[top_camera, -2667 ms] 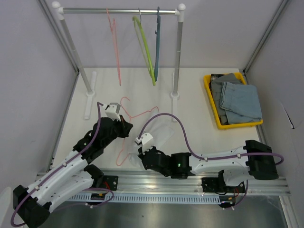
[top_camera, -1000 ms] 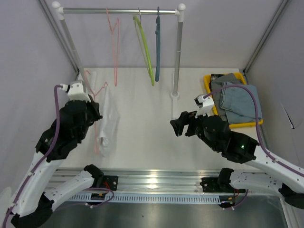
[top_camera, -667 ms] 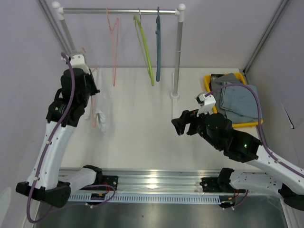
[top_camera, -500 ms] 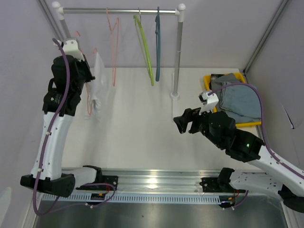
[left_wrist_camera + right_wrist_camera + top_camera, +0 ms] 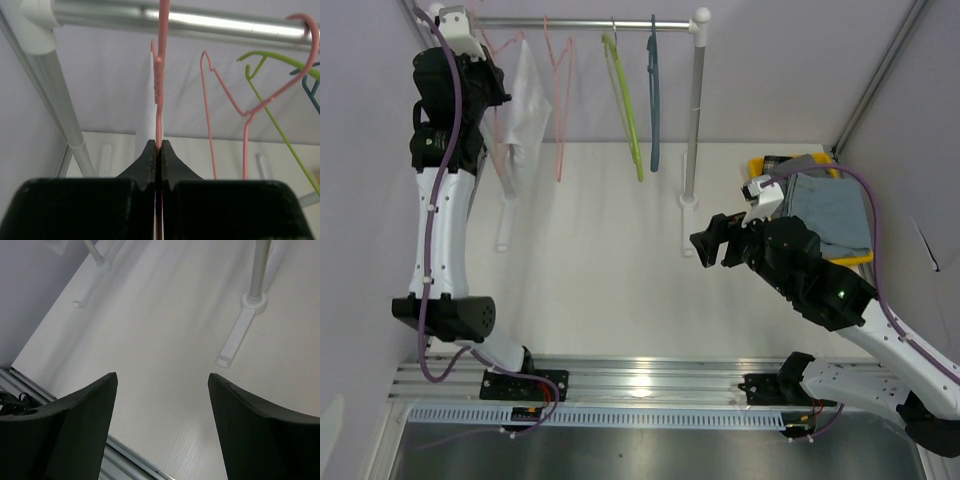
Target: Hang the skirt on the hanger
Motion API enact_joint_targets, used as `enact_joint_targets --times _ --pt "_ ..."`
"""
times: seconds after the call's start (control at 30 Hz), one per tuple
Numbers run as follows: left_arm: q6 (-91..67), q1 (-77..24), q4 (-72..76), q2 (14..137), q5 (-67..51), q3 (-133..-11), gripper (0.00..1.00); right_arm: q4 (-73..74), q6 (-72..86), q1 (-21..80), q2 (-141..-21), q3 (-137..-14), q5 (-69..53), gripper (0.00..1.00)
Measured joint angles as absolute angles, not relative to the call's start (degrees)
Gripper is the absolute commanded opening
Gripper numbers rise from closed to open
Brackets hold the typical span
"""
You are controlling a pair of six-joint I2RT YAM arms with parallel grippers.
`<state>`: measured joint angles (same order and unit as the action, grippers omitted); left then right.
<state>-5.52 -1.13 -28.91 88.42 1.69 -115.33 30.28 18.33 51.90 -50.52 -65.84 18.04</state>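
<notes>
A white skirt (image 5: 525, 105) hangs on a pink wire hanger (image 5: 500, 110) at the left end of the rack's rail (image 5: 580, 22). My left gripper (image 5: 488, 78) is raised high beside the rail's left post and is shut on that hanger. In the left wrist view the gripper (image 5: 159, 145) pinches the pink wire (image 5: 159, 90) just below the rail (image 5: 175, 20), with the white skirt (image 5: 146, 117) behind it. I cannot tell whether the hook rests on the rail. My right gripper (image 5: 710, 240) is open and empty above the table, right of the middle; the right wrist view (image 5: 162, 377) shows only bare table between its fingers.
A second pink hanger (image 5: 558, 70), a green hanger (image 5: 625, 100) and a blue hanger (image 5: 651, 90) hang on the rail. The rack's right post (image 5: 694, 120) and foot (image 5: 237, 337) stand near my right gripper. A yellow tray (image 5: 767, 215) of folded clothes (image 5: 830, 210) sits at the right.
My left arm has lifted the pink hanger with the skirt from the table up to the rail's left end. My right arm has let go, drawn back to the right and stays open.
</notes>
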Motion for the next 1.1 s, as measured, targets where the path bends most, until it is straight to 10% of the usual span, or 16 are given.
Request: enact_joint_targets --times 0.7,0.9,1.1 --pt "-6.83 2.94 -31.05 101.91 -3.46 -124.66 0.02 30.26 16.88 46.98 -51.05 -67.05 12.58 0.78" --pt "-8.34 4.14 -30.96 101.08 -3.70 -122.80 0.60 30.59 17.58 46.85 -50.41 -66.63 12.58 0.78" --pt "-9.63 4.25 -31.20 98.50 -3.73 -121.32 0.71 31.33 18.50 46.74 -50.46 -66.39 12.58 0.79"
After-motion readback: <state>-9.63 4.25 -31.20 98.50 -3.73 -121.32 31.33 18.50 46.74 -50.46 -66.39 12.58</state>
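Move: The rack's rod, where the skirt's pink hanger is to hang, runs crosswise about 12 cm ahead of the left hand and some 7 cm above it. The rod's left corner joint lies about 9 cm to the left and likewise 12 cm ahead; an empty pink hanger hangs roughly 12 cm to the right, 12 cm ahead and a few cm lower than the hand. From the right hand, that stretch of rod is about 32 cm ahead, 40 cm left and 20 cm up. The skirt's pink hanger, still pinched by its near arm, is carried forward about 6 cm by the left hand to bring its hook over the rod, then lowered some 5 cm with a slight shift left and a small downward tip of the fingers. The fingers then open wide and let go of the wire, and the hand starts to ease back and up by a centimetre or so. ##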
